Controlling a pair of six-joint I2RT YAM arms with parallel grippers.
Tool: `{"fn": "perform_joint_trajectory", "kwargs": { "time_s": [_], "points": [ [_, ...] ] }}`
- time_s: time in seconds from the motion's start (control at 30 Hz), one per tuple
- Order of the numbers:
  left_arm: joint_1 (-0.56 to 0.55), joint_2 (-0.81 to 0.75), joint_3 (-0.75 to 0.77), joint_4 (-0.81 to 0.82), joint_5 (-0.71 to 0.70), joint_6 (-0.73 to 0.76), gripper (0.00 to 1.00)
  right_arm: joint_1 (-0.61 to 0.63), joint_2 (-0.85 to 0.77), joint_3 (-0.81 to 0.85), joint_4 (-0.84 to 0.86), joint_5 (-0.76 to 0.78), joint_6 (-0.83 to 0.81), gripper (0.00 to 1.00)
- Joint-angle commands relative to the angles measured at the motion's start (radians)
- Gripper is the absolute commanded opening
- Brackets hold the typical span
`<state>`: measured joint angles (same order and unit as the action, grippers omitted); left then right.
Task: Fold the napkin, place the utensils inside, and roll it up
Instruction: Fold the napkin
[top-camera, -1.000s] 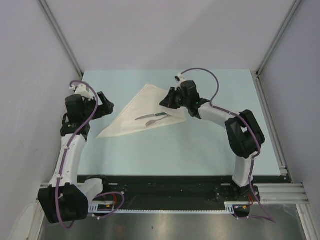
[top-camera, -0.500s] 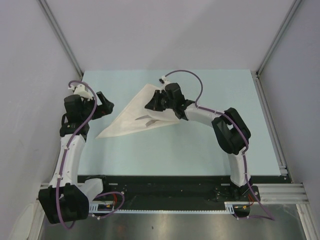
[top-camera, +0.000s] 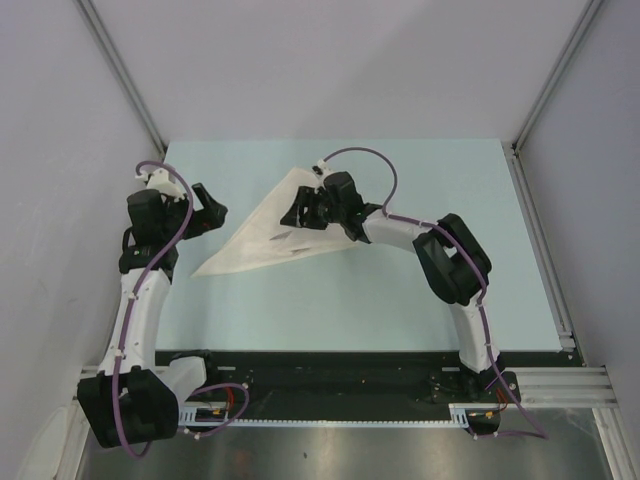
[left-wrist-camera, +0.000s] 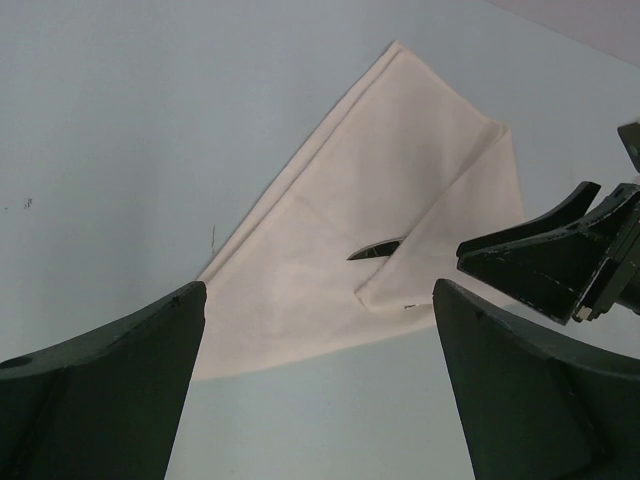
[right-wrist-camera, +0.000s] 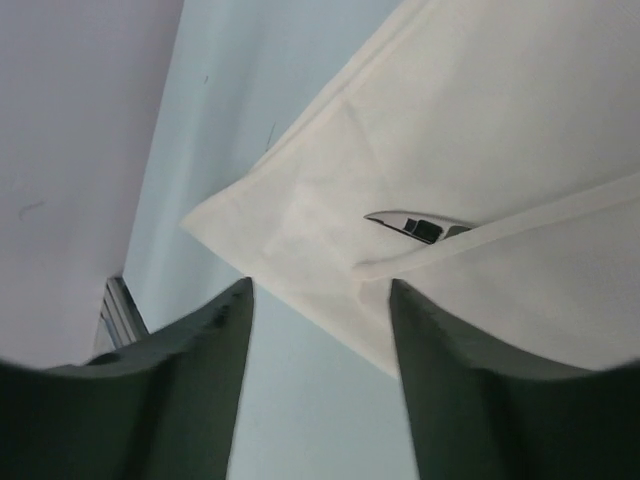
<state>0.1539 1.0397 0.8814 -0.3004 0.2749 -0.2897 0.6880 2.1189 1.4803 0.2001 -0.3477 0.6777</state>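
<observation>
The white napkin lies as a long triangle on the table, left of centre. Its right corner is folded over to the left, forming a flap. The knife, one of the two utensils I see, lies under that flap with just its blade tip poking out; the tip also shows in the left wrist view. My right gripper hovers over the fold, open, with nothing between its fingers. My left gripper stands wide open beside the napkin's left point, apart from it.
The pale blue table is walled in by grey panels at the back and on both sides. An aluminium rail runs along the right edge. The arm bases sit on a black strip at the near edge.
My right gripper has carried the napkin's right corner leftward over the knife, hiding its handle, then opened and let the cloth go. The left arm has stayed put.
</observation>
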Motion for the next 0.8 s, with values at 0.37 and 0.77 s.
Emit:
{"fn": "perform_joint_trajectory", "kwargs": {
  "time_s": [0.37,0.77],
  "points": [
    [0.013,-0.17,-0.287,0.044,-0.216,-0.302,0.96,-0.12,-0.241,-0.09,0.016,-0.147,-0.064,0.73],
    [0.022,-0.38,-0.616,0.09,-0.463,-0.663,0.71,-0.347,-0.444,-0.279,-0.028,-0.29,-0.101,0.74]
  ]
}}
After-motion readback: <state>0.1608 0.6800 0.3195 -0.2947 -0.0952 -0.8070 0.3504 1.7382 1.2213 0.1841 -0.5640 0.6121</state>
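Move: The napkin's left corner lies about 7 cm left of the left hand, 5 cm back towards its base and some 20 cm below. From that same hand, the folded flap's corner is roughly 4 cm ahead and 15 cm right, with the knife tip 4 cm farther out than the flap corner. From the right hand, that flap corner is about 4 cm left, 4 cm back and 10 cm below; the knife tip is 4 cm left, 1 cm back. Bound for the napkin's left corner, the left hand drops about 15 cm while drawing back some 9 cm and slightly left, turning about 35 degrees counter-clockwise, left side dipping, fingers narrowing partway. The empty right hand opens wider, rises some 9 cm and retreats about 16 cm right, away from the flap corner, after a brief start straight up. ##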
